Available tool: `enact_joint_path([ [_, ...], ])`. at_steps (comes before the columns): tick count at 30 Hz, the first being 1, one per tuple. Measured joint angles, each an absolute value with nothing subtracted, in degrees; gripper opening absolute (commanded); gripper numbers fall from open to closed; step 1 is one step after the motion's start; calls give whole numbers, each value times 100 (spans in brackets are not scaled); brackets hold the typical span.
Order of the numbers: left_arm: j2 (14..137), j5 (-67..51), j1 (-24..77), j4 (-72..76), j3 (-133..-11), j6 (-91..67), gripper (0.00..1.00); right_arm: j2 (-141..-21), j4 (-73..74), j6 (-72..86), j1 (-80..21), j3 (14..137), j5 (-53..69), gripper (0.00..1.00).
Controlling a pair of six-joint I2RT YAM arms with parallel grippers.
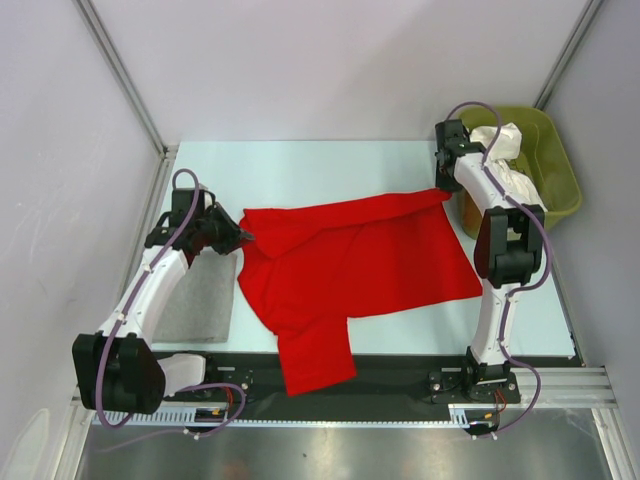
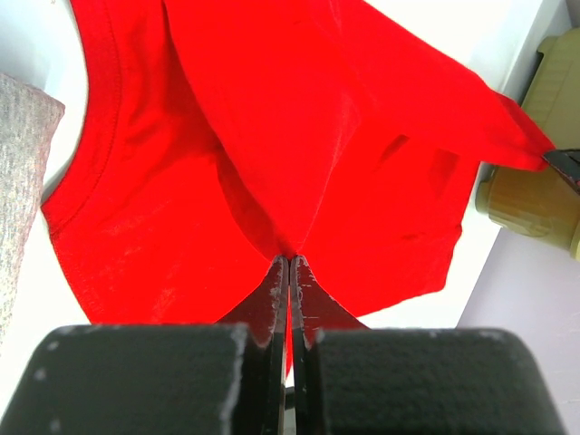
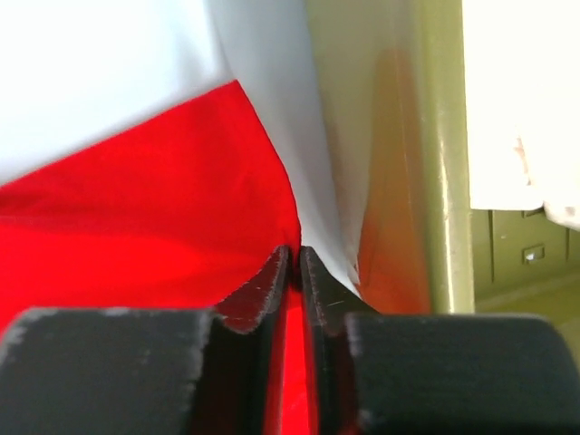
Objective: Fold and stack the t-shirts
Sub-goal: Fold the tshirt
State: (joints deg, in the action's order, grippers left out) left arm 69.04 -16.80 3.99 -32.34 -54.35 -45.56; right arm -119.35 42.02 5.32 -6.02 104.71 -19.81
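The red t-shirt (image 1: 350,260) lies spread across the middle of the table, with its top part folded over. My left gripper (image 1: 243,238) is at the shirt's left edge, shut on a pinch of the red cloth (image 2: 272,118); its fingertips (image 2: 290,261) are pressed together. My right gripper (image 1: 445,185) is at the shirt's far right corner beside the tub. Its jaws (image 3: 295,250) stand a hair apart with red cloth (image 3: 163,199) between them. That corner still runs up to the right fingertip (image 2: 564,165). White t-shirts (image 1: 510,150) lie bunched in the tub.
The olive-green tub (image 1: 560,190) stands at the back right, its wall (image 3: 435,181) close beside my right fingers. A grey pad (image 1: 200,295) lies on the left, under my left arm. One red sleeve (image 1: 315,365) hangs over the table's front edge onto the black rail.
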Motion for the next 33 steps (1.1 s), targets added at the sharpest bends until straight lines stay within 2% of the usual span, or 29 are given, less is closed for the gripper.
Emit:
enact_joint_path([
  [1,6901,-1682,399,-3234,-5433,-4554,0,-11935,4224,561,-617,10466,-2018,22],
  [2,6899,-1682,399,-3234,-5430,-4556,0,-11935,4257,582,-642,10447,-2056,31],
  [5,6897,-1682,399,-3234,-5430,-4556,0,-11935,4423,733,-727,10353,-2222,44],
  [10,6899,-1684,399,-3232,-5430,-4554,0,-11926,4713,958,-1085,10101,-2445,53],
  [13,6910,-1688,399,-3229,-5430,-4554,1,-11817,4700,1079,-1358,10064,-2023,55],
  [15,6943,-1693,399,-3225,-5430,-4554,0,-11561,4504,1190,-1544,9865,-1328,55],
  [21,7271,-1673,399,-3142,-5500,-4469,0,-10237,2373,2132,-2182,7699,1356,54],
  [27,8090,-1588,399,-3035,-6250,-4195,0,-10521,816,3118,-2716,7046,2864,55],
  [33,9035,-1487,399,-2812,-7013,-4003,0,-11183,-517,4141,-2971,7030,3535,53],
])
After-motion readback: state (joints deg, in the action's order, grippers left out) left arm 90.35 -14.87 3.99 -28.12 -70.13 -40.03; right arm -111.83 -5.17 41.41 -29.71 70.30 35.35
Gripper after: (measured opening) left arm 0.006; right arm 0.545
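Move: The right hand pinches the t-shirt's far right corner. The middle of the shirt's far flap lies roughly 34 cm to its left, 12 cm nearer the base and about 9 cm below. The middle of the green bin is some 22 cm to this hand's right and 4 cm farther out. From the left hand, which grips the shirt's left part, that flap's middle is about 22 cm right, 6 cm ahead and 11 cm below, and the grey cloth is around 15 cm left and 15 cm back. Back and slightly down first, the right fingers open to about half and release the t-shirt's corner; the right hand then sweeps quickly left, about 35 cm in all, and farther back, over the shirt towards its middle, the wrist rolling some 65 degrees with its left side rising. The left hand keeps its pinch, waits, then draws its piece of shirt forward about 9 cm. ##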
